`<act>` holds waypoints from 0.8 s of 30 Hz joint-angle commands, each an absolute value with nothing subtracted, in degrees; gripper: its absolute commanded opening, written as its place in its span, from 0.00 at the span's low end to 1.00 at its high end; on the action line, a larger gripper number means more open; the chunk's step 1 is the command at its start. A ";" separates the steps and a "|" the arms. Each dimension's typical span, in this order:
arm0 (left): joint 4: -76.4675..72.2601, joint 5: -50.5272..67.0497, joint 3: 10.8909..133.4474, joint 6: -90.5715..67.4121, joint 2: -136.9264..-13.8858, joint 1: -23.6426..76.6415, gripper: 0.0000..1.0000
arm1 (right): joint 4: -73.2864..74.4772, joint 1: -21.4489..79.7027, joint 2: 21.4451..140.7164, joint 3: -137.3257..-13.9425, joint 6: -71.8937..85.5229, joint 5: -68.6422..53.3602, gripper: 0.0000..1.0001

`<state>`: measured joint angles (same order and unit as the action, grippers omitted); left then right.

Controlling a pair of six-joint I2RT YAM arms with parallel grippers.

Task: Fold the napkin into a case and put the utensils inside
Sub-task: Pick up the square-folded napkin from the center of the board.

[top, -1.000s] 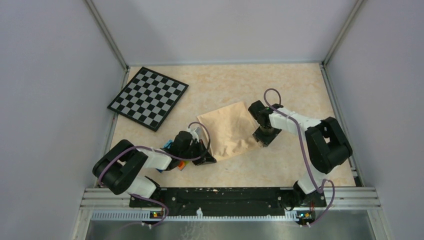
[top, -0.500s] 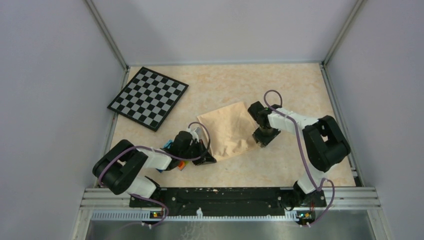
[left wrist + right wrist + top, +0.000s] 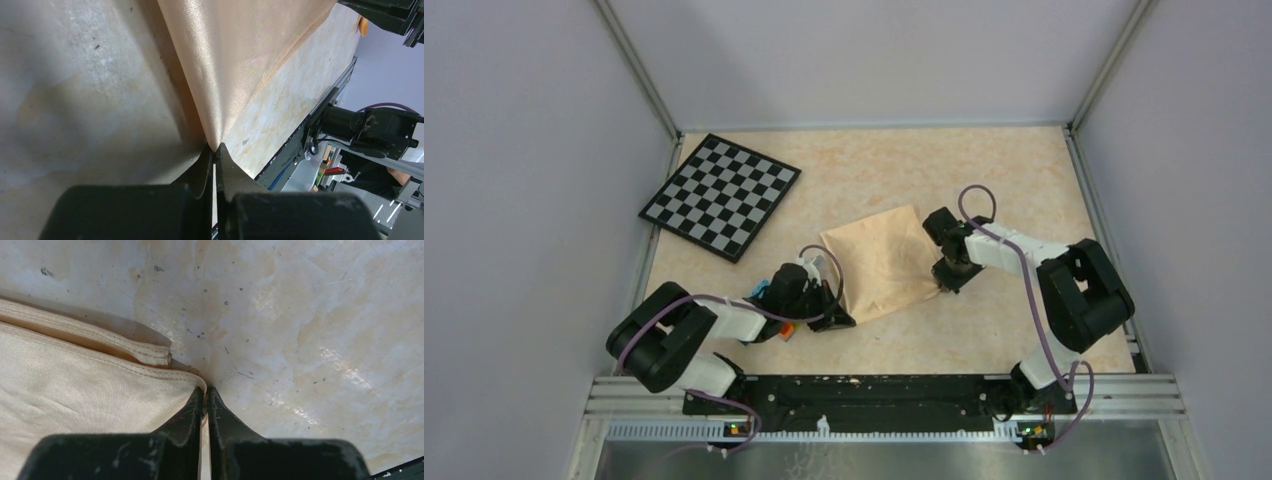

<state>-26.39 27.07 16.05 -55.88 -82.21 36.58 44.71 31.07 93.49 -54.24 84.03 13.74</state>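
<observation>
The peach-orange napkin (image 3: 879, 262) lies doubled over at the table's middle, with two hemmed layers showing at its right edge. My left gripper (image 3: 836, 320) is shut on its near-left corner, and the cloth (image 3: 235, 55) fans away from the tips (image 3: 215, 148). My right gripper (image 3: 944, 283) is shut on the right corner, the hem (image 3: 75, 390) pinched between its tips (image 3: 205, 390). The utensils are hidden in the top view. A small orange bit (image 3: 362, 26) peeks out by the right arm; I cannot tell what it is.
A black-and-white checkerboard (image 3: 721, 195) lies at the back left. Coloured toy bricks (image 3: 786, 330) sit under the left arm's wrist. Metal rails border the table on the left, the right and the near side.
The right gripper's jaws have closed on the napkin's right corner, and its wrist has shifted slightly. The left gripper has kept its hold and has not moved.
</observation>
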 commanded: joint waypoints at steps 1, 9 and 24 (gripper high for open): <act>-22.95 25.59 14.70 -55.90 -79.98 36.70 0.00 | 47.28 33.34 95.91 -53.78 84.82 14.04 0.00; -16.65 26.03 17.83 -57.16 -71.29 36.64 0.00 | 52.25 34.01 88.99 -56.68 84.12 12.09 0.00; -6.56 23.37 25.78 -56.00 -65.03 35.83 0.00 | 22.25 29.04 71.95 -48.96 64.78 4.79 0.00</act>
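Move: Both hands already pinch the near edge of the square-folded napkin just above the board: its middle lies about 11 cm ahead and 5 cm right of the left hand, and some 5 cm ahead and 11 cm left of the right hand, barely 1 cm below each. The toy blocks stand roughly 15 cm to the left hand's left, about level with it; the chequered board lies some 24 cm ahead and 24 cm left of that hand. Both hands keep their shut pinch on the napkin's two near corners and raise them off the board, the left going up about 6 cm almost straight, with a slight shift forward at the end. The right first draws back about 2 cm along the board, then lifts roughly 9 cm while drifting left and forward again towards the napkin's middle, its fingers tilting some 25 degrees so that the tips swing forward and left. ##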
